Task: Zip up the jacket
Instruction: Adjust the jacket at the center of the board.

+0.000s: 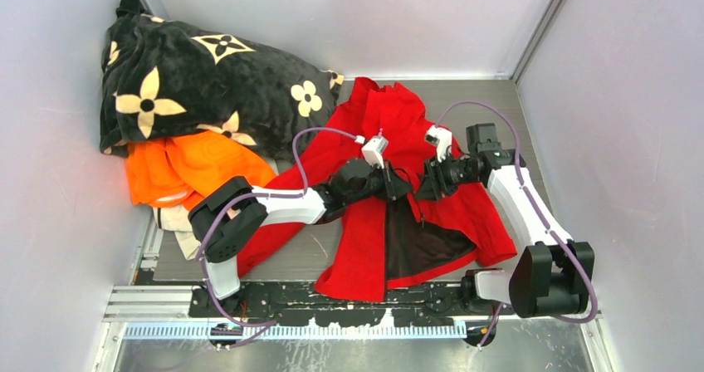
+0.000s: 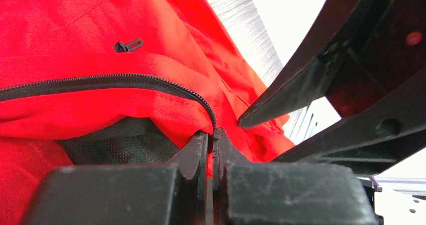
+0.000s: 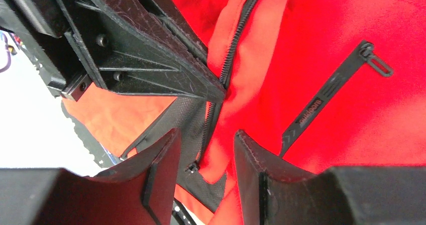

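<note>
The red jacket (image 1: 390, 123) lies spread on the table, its lower front open on dark lining (image 1: 423, 243). My left gripper (image 1: 402, 188) is shut on the jacket's front edge, and in the left wrist view (image 2: 212, 134) the black zipper teeth (image 2: 125, 78) run right into the closed jaws. My right gripper (image 1: 422, 191) faces it closely from the right. In the right wrist view (image 3: 206, 147) it is open, its fingers apart around the zipper tape and the zipper's bottom end (image 3: 191, 167), clamping nothing. The dark pocket slit (image 3: 326, 94) lies to the right.
A black flower-patterned blanket (image 1: 199, 73) is heaped at the back left, with an orange garment (image 1: 191, 164) below it beside the left arm. Grey walls close in the table on the left, back and right. The two grippers' fingers nearly touch.
</note>
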You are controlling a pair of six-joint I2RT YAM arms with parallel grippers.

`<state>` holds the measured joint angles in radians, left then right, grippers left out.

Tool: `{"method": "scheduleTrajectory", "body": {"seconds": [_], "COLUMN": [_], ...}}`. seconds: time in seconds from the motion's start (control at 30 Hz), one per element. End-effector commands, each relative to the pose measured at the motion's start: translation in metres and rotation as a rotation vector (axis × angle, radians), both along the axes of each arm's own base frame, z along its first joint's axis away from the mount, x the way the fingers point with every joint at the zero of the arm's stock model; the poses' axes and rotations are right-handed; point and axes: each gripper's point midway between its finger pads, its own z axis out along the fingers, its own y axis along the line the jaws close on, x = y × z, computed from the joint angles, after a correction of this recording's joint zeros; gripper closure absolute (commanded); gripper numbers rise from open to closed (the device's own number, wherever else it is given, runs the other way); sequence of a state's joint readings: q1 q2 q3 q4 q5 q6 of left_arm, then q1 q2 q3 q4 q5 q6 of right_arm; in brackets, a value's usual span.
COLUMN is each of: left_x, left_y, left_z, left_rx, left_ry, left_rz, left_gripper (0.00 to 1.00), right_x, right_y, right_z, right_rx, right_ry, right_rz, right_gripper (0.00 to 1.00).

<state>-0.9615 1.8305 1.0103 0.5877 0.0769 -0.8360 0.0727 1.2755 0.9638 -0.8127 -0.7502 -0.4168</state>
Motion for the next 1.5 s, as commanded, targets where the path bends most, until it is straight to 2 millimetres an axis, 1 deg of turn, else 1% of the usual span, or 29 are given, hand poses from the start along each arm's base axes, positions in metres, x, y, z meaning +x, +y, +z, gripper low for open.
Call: {"method": "scheduleTrajectory", "body": {"seconds": [0.0,0.17,0.37,0.47,0.57,0.8,0.9,0.97,1.0,1.07,1.17,1.27,1.33,1.4,1.47], "left_x": [0.005,0.003,0.002,0.001,0.0,-0.002,0.0,0.0,0.0,0.0,0.001,0.001,0.001,0.001,0.001], "left_y": [0.0,-0.002,-0.002,-0.003,-0.003,-0.003,-0.001,0.0,0.001,0.003,0.004,0.003,0.002,0.002,0.003], "left_z": [0.043,0.046,0.049,0.05,0.052,0.055,0.055,0.055,0.055,0.055,0.056,0.057,0.056,0.055,0.051], "left_rx": [-0.106,-0.119,-0.138,-0.143,-0.149,-0.157,-0.159,-0.161,-0.164,-0.166,-0.173,-0.18,-0.181,-0.181,-0.176], "left_ry": [-0.074,-0.073,-0.076,-0.075,-0.077,-0.083,-0.084,-0.085,-0.086,-0.087,-0.088,-0.088,-0.086,-0.083,-0.073], "left_rz": [0.004,-0.006,-0.012,-0.017,-0.021,-0.027,-0.022,-0.022,-0.022,-0.019,-0.021,-0.027,-0.029,-0.03,-0.031], "left_gripper": [1.0,1.0,1.0,1.0,1.0,1.0,1.0,1.0,1.0,1.0,1.0,1.0,1.0,1.0,1.0], "right_x": [0.01,0.015,0.007,0.006,0.006,0.003,0.002,0.001,0.001,0.001,0.001,0.001,0.002,0.003,0.003], "right_y": [-0.007,-0.011,0.003,0.008,0.011,0.016,0.017,0.018,0.018,0.018,0.019,0.019,0.018,0.017,0.016], "right_z": [0.033,0.021,0.012,0.007,0.005,0.007,0.009,0.012,0.012,0.012,0.011,0.01,0.01,0.011,0.014], "right_rx": [0.043,0.018,0.048,0.043,0.048,0.082,0.093,0.11,0.114,0.118,0.125,0.131,0.126,0.117,0.108], "right_ry": [-0.128,-0.069,-0.012,0.015,0.03,0.057,0.065,0.07,0.071,0.073,0.09,0.113,0.113,0.102,0.086], "right_rz": [-0.021,-0.054,-0.001,0.011,0.016,0.024,0.028,0.029,0.028,0.027,0.026,0.027,0.021,0.019,0.021], "right_gripper": [0.51,0.52,0.54,0.6,0.62,0.72,0.72,0.64,0.63,0.64,0.74,0.89,0.96,0.99,0.99]}}
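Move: The jacket's zip edge, still pinched in my left fingers, hangs between my open right fingers, its nearest stretch about 1 cm left of and 1 cm below my right hand. My left fingertips are some 3 cm left of the right hand; the black lining lies about 10 cm back and 10 below, the pocket zip some 6 cm ahead and 4 below. From my left hand that stretch lies about 2 cm right and 1 cm back. I keep my left fingers shut on the zip edge, nearly still. My right hand first flicks about 1 cm right and up, then turns back and goes some 2.5 cm left and 2 cm down, in beside the left fingertips, tipping down a few degrees. There it closes from about half open to shut, pinching the zip edge just below my left grip. ##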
